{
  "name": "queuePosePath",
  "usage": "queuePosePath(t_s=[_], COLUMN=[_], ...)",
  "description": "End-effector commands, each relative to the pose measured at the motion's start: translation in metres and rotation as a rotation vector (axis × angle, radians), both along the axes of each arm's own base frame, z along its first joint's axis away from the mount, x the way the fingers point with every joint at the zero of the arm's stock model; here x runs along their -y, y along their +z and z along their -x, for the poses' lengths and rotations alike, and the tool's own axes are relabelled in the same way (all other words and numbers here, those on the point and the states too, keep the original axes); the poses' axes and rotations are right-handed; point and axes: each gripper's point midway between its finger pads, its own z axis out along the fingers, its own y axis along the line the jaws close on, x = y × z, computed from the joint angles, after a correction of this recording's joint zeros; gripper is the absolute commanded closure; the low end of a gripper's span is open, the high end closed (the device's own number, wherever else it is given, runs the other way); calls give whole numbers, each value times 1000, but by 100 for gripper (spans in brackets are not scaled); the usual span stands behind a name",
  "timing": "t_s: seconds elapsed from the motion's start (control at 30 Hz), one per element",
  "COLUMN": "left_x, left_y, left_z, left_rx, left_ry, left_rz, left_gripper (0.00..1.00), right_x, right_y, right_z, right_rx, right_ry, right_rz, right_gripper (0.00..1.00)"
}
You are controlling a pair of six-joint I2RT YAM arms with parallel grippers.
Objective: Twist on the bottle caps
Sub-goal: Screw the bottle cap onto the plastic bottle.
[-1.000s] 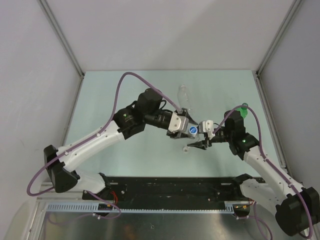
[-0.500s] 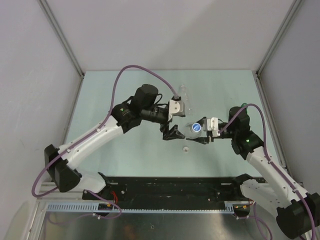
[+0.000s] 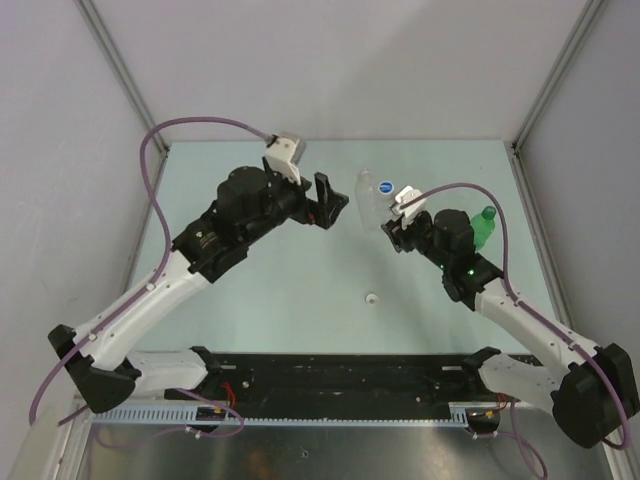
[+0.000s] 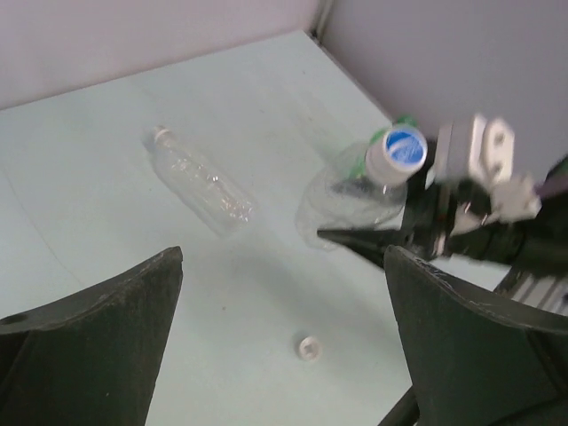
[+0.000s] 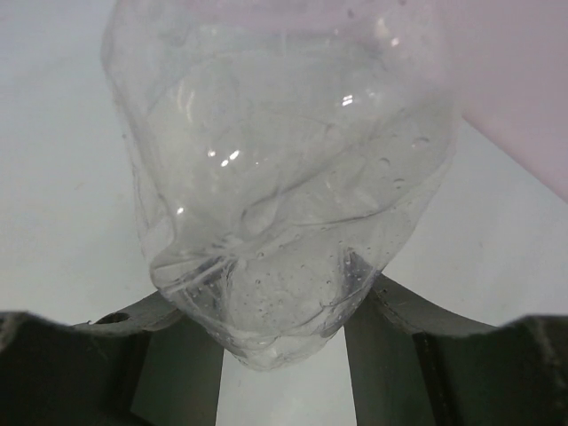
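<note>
My right gripper [image 3: 393,228] [image 5: 282,330] is shut on the lower body of a clear bottle [image 5: 284,169] [image 4: 351,200], held tilted above the table. On its neck sits a white cap with a blue top [image 3: 386,185] [image 4: 397,149]. A second clear bottle [image 3: 367,192] [image 4: 200,182] lies on the table just left of it, its neck toward the back. Partly behind the right arm is the green bottle [image 3: 483,222]. One loose white cap [image 3: 372,297] [image 4: 308,347] rests on the table nearer the front. My left gripper [image 3: 331,205] [image 4: 284,257] hangs open and empty, raised left of the bottles.
The pale green table [image 3: 260,300] ends at grey walls on the back and both sides. A purple cable loops over each arm. A black rail [image 3: 340,375] runs along the near edge by the arm bases.
The left gripper opened, let go of the blue-topped cap and drew back up to the left. The right arm carried its bottle toward the back of the table.
</note>
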Motion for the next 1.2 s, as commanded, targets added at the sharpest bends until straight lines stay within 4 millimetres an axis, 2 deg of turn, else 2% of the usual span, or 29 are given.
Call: queuePosePath(t_s=[0.0,0.13,0.3,0.63,1.0,1.17], left_x=[-17,3,23,68,72,76], left_y=[50,42,32,7,-15,-19], left_z=[-16,-26,-37,-39,-41,-38], left_rx=[-80,-171,-243,-320,-342,-356], left_ry=[221,221,215,142,187,177], left_rz=[281,302,309,248,172,161], left_gripper=[1,1,0,7,29,45], right_x=[13,3,-8,-10,-9,-9], right_y=[11,2,0,-1,1,1], right_z=[-19,-20,-18,-18,-19,-20], right_rx=[106,128,136,150,161,158], right_ry=[-180,-186,-153,-166,-187,-196], right_rz=[89,133,129,158,154,151], right_gripper=[100,100,100,100,100,100])
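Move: The blue-topped cap already sits on the clear bottle held upright in my right hand; it lies about 11 cm to the right of my left hand, 4 cm ahead and some 3 cm lower. On the table, some 33 cm below that hand, the other clear bottle lies about 28 cm ahead and 13 cm right, the loose white cap 12 cm right and nearly level. From my right hand the blue-topped cap is about 12 cm up, 2 cm ahead and 3 cm left. My left hand swings in an arc over to the cap: first up and forward about 3 cm, then right and down, ending some 7 cm farther right, as the wrist tips down about 20 degrees. Near the end its wide-open fingers come in around the cap to a little over half open. My right hand keeps its grip on the bottle, sinks about 2 cm early on and leans the bottle top left towards the left hand. ##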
